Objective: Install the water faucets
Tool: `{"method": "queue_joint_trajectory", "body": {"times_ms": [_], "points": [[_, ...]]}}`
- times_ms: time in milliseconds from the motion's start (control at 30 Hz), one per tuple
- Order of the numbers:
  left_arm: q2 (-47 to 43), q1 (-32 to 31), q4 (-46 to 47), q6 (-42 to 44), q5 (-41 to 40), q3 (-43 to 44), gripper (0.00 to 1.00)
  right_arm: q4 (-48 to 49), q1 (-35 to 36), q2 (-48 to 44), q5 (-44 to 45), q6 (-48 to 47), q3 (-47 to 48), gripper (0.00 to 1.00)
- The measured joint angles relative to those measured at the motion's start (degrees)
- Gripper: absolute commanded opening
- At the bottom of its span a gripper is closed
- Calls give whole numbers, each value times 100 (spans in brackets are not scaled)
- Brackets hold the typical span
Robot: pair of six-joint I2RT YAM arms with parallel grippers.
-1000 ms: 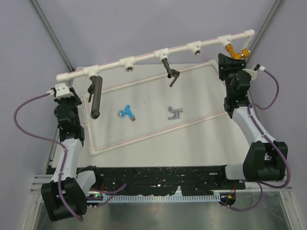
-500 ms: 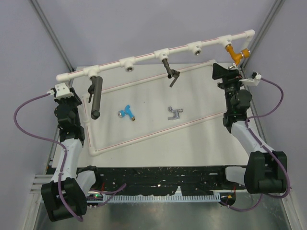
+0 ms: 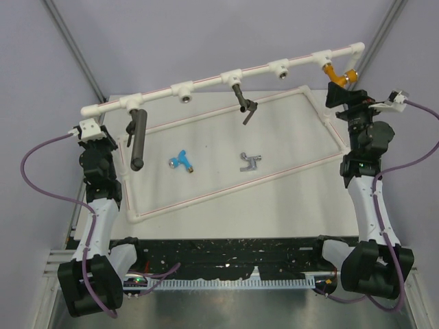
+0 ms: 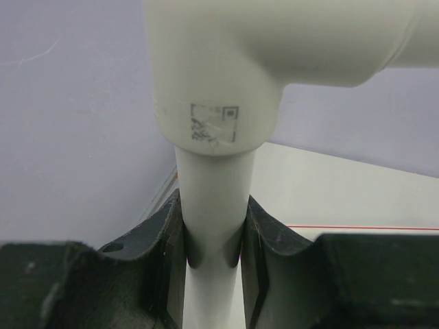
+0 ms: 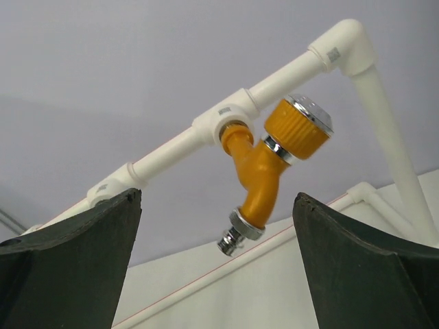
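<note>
The orange faucet [image 3: 336,72] hangs screwed into the rightmost socket of the raised white pipe [image 3: 206,83]. My right gripper [image 3: 341,96] sits just below and in front of it, open, with nothing between its fingers. The right wrist view shows the orange faucet [image 5: 264,164] above the wide gap of the right gripper [image 5: 216,197]. The blue faucet [image 3: 182,161] and the silver faucet [image 3: 250,162] lie loose on the table inside the pipe frame. My left gripper [image 3: 101,133] is shut on the frame's upright white post [image 4: 212,178] under an elbow fitting [image 4: 216,68].
A long dark grey cylinder [image 3: 137,140] hangs from the left socket. A dark fitting with a side handle [image 3: 242,101] hangs from a middle socket. Two open sockets [image 3: 185,92] [image 3: 280,69] face forward. The low pipe rectangle [image 3: 226,186] borders the mat.
My right gripper opened, let go of the orange faucet and drew back to the right. The faucet stays in its socket. The left arm has not moved.
</note>
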Motion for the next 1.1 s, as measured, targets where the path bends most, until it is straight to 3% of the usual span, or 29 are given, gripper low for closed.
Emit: {"method": "queue_joint_trajectory", "body": {"times_ms": [200, 467, 800, 1000, 1100], "points": [[-24, -57, -35, 17, -87, 0, 0, -442, 0, 468, -275, 393, 874, 95], [-33, -72, -46, 42, -101, 0, 0, -1093, -33, 992, -293, 1161, 1263, 100], [-37, -72, -50, 52, -109, 0, 0, -1373, -33, 1261, -295, 1851, 1329, 75], [-37, -74, -52, 52, -111, 0, 0, -1351, -33, 1322, -267, 2927, 1381, 38], [-39, -74, -55, 52, -111, 0, 0, -1344, -33, 1362, -229, 3556, 1381, 26]]}}
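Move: The orange faucet, already in its tee, has its middle about 7 cm ahead of the open right gripper, 2 cm left and level. Its tee is roughly 11 cm ahead, 5 cm left and 3 cm up. The right pipe elbow stands some 15 cm ahead, 3 cm right and 4 cm up; the next empty tee, 8 cm ahead, 16 cm left and 3 cm up. From the left gripper the faucet lies about 60 cm right, 15 ahead and 3 up. Bring the right gripper about 6 cm forward to the orange faucet in a small arc, first up, then down to end slightly lower, fingers wide open around its body. Once there, close them to a pinch on the body below the knob while rolling the wrist clockwise as seen from behind, some 35 degrees in all over the move, and tipping the fingers down slightly. Keep the left gripper's hold on the rack's left post. ##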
